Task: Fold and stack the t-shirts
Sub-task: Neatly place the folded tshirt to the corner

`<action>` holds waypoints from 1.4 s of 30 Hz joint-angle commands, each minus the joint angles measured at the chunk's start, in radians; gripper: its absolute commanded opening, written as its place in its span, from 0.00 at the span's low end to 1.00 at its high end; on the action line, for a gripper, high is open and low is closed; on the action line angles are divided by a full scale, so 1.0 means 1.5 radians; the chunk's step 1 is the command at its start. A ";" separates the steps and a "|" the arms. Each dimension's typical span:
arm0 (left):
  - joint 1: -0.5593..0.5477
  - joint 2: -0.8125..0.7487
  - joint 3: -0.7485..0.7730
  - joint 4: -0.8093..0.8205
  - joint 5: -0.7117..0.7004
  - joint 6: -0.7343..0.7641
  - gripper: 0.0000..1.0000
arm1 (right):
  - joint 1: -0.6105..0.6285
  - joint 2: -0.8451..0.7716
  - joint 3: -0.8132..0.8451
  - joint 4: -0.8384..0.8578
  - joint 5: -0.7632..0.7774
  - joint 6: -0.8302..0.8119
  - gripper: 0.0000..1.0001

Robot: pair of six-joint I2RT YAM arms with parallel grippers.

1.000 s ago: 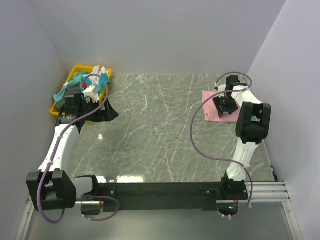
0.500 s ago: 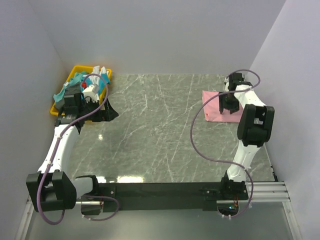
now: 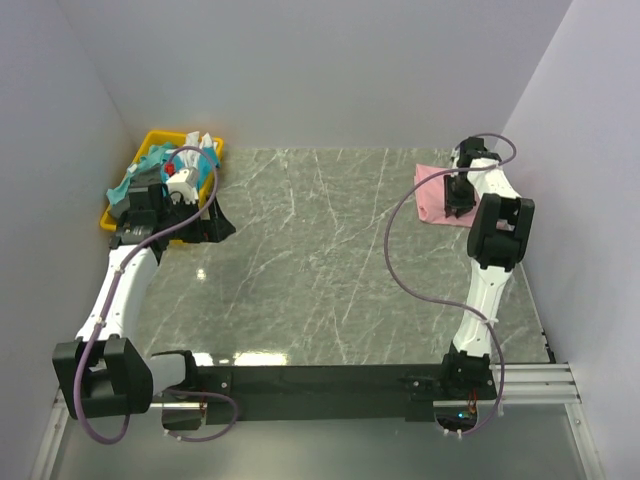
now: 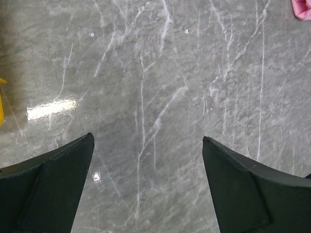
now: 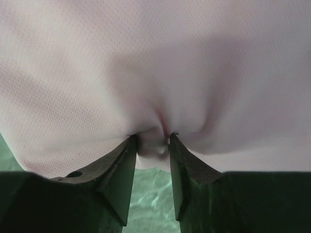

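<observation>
A folded light pink t-shirt (image 3: 432,192) lies at the far right of the marble table. My right gripper (image 3: 459,196) is down on its near edge. In the right wrist view the pink t-shirt (image 5: 155,63) fills the frame, and my right gripper (image 5: 151,138) is shut on a puckered fold of it. More t-shirts sit heaped in the yellow bin (image 3: 148,144) at the far left, teal (image 3: 124,190) and white (image 3: 197,143) among them. My left gripper (image 3: 210,220) hovers beside that bin. It is wide open in the left wrist view (image 4: 146,141), with only bare table between the fingers.
The marble table (image 3: 310,260) spreads between the two arms. White walls close in on the left, back and right sides. A corner of the pink shirt (image 4: 302,7) and a sliver of the bin (image 4: 1,99) show at the edges of the left wrist view.
My right gripper has moved toward the far wall and closed on the pink t-shirt, and the shirt has shifted that way with it. The left arm has stayed put.
</observation>
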 commanded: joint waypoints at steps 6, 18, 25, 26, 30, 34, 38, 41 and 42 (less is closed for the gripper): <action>0.003 0.030 0.045 -0.012 -0.008 0.020 0.99 | -0.011 0.077 0.129 0.028 0.011 -0.071 0.38; 0.004 0.061 0.074 -0.021 -0.010 0.014 0.99 | -0.028 0.160 0.260 0.055 0.015 -0.113 0.45; 0.003 0.061 0.074 -0.031 -0.011 0.014 0.99 | -0.034 0.183 0.294 0.079 0.000 -0.153 0.46; 0.004 0.061 0.073 -0.030 -0.011 0.013 0.99 | -0.034 0.179 0.294 0.079 -0.003 -0.155 0.46; 0.004 0.060 0.069 -0.025 -0.009 0.011 0.99 | -0.033 0.165 0.287 0.085 -0.029 -0.158 0.47; 0.003 0.059 0.073 -0.023 -0.007 0.009 0.99 | -0.026 0.123 0.283 0.084 -0.049 -0.163 0.50; 0.004 0.055 0.083 -0.018 -0.002 0.011 0.99 | -0.019 0.055 0.268 0.089 -0.088 -0.151 0.63; 0.004 0.051 0.093 -0.012 0.004 0.010 0.99 | -0.008 -0.005 0.266 0.081 -0.098 -0.142 0.71; 0.004 0.050 0.095 -0.010 0.005 0.011 0.99 | -0.005 -0.022 0.261 0.076 -0.105 -0.141 0.73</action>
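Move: My right hand is already down with a pinch of the folded t-shirt near its near edge; the t-shirt's middle lies about 7 cm ahead and 1 cm to the right, a centimetre lower. The table's far right corner is some 21 cm ahead and 12 cm right of that hand, and the right wall stands level with it, roughly 12 cm to the right. From my left hand the corner is about 36 cm ahead, 75 cm right and 18 cm down. Keeping my right fingers on the pinched cloth, I drag the folded t-shirt low over the table about 10 cm forward, drifting some 5 cm right towards the far corner, the fingertips tipping gradually outward. Near the end I open the fingers, let go of the fold and lift about 5 cm, edging back left. ##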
